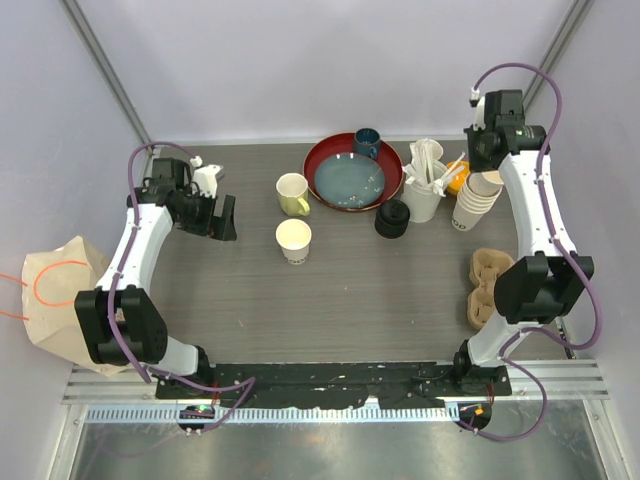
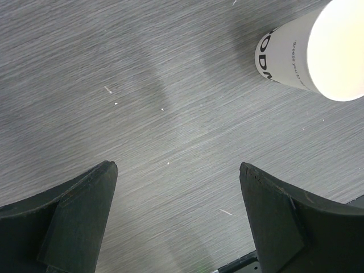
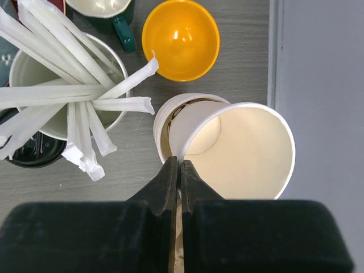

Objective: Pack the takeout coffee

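A cream-white paper cup [image 1: 294,240] stands open, without a lid, at the table's middle; it also shows in the left wrist view [image 2: 310,54]. My left gripper [image 2: 177,170] is open and empty over bare table, left of that cup [image 1: 222,217]. My right gripper [image 3: 180,165] is shut on the rim of the top paper cup [image 3: 244,151], tilted above the stack of paper cups [image 3: 162,128] at the far right [image 1: 476,202]. A pile of black lids [image 1: 392,218] lies near the stack. No lidded cup is in view.
A brown pulp cup carrier [image 1: 487,288] lies at the right edge. A paper bag [image 1: 60,300] sits off the left side. At the back are a yellow mug [image 1: 292,193], red plate [image 1: 325,160], dark blue cup [image 1: 366,142], straw holder [image 1: 424,195] and orange bowl [image 3: 181,38].
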Controlling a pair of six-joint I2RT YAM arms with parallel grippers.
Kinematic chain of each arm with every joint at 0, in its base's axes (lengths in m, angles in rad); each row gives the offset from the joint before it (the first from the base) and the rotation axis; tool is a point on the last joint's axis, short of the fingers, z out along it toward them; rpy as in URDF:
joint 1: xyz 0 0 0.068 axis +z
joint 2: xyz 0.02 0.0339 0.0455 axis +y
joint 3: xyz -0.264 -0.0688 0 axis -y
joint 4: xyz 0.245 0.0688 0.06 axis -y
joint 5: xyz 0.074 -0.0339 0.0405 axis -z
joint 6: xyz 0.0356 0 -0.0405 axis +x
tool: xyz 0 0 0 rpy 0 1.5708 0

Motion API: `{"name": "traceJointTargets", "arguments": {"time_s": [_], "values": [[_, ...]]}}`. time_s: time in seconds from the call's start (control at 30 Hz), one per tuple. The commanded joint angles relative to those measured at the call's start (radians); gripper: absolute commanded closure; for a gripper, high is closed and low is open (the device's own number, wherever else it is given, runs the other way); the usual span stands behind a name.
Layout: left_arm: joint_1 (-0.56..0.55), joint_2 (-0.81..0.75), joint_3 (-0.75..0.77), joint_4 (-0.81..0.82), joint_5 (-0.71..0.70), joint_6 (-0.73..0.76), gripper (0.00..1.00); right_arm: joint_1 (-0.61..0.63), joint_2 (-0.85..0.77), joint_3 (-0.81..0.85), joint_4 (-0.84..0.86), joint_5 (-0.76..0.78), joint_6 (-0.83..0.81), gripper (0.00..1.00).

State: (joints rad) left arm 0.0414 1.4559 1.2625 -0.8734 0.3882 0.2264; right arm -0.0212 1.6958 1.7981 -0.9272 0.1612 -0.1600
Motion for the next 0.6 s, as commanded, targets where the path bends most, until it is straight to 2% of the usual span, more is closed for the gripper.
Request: {"name": "traceJointTargets", "arguments": {"time_s": [0.0,0.1,0.23,0.33,0.37,0.5,0.57], "values": [[0.003,0.000,0.046,-0.013,0.035,0.007,0.07,0.013,-0.071,0.118,-0.045,0.049,-0.004,0.99],[0.003,-0.003,0.048,-0.015,0.040,0.007,0.07,0.021,-0.067,0.193,-0.088,0.115,-0.001,0.99],[0.005,-0.005,0.054,-0.019,0.043,0.005,0.07,0.125,-0.074,0.306,-0.134,0.192,0.002,0.99],[0.003,-0.005,0.057,-0.018,0.043,-0.002,0.07,0.292,-0.094,0.330,-0.147,0.248,-0.018,0.99],[0.003,-0.005,0.058,-0.019,0.041,-0.005,0.07,0.396,-0.113,0.325,-0.142,0.247,-0.035,0.99],[0.003,-0.003,0.054,-0.019,0.035,-0.006,0.07,0.579,-0.186,0.216,-0.070,0.101,-0.062,0.99],[0.003,-0.002,0.051,-0.019,0.031,-0.007,0.07,0.633,-0.214,0.097,0.008,0.046,-0.078,0.99]]}}
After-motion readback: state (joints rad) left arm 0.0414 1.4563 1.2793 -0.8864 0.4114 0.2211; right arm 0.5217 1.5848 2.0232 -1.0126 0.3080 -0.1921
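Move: My right hand already pinches a white cup by its rim above the cup stack, whose middle is about 2 cm to my right and 16 below. The white cup standing alone, towards which I carry it, is some 38 cm left, 8 back and 20 below; the straw bucket is about 8 cm left and 2 ahead, the black lids 16 left and 2 back. From my left hand the standing cup is about 14 cm right, 2 ahead and 11 below. I keep the pinch on the cup's rim and raise my right hand about 10 cm, drawing the cup up clear of the stack. Then I swing fast to my left, some 19 cm in all, high past the straw bucket and black lids towards the standing cup, easing back about 5 cm as I tilt the fingers up and turn them some 25 degrees counter-clockwise. ##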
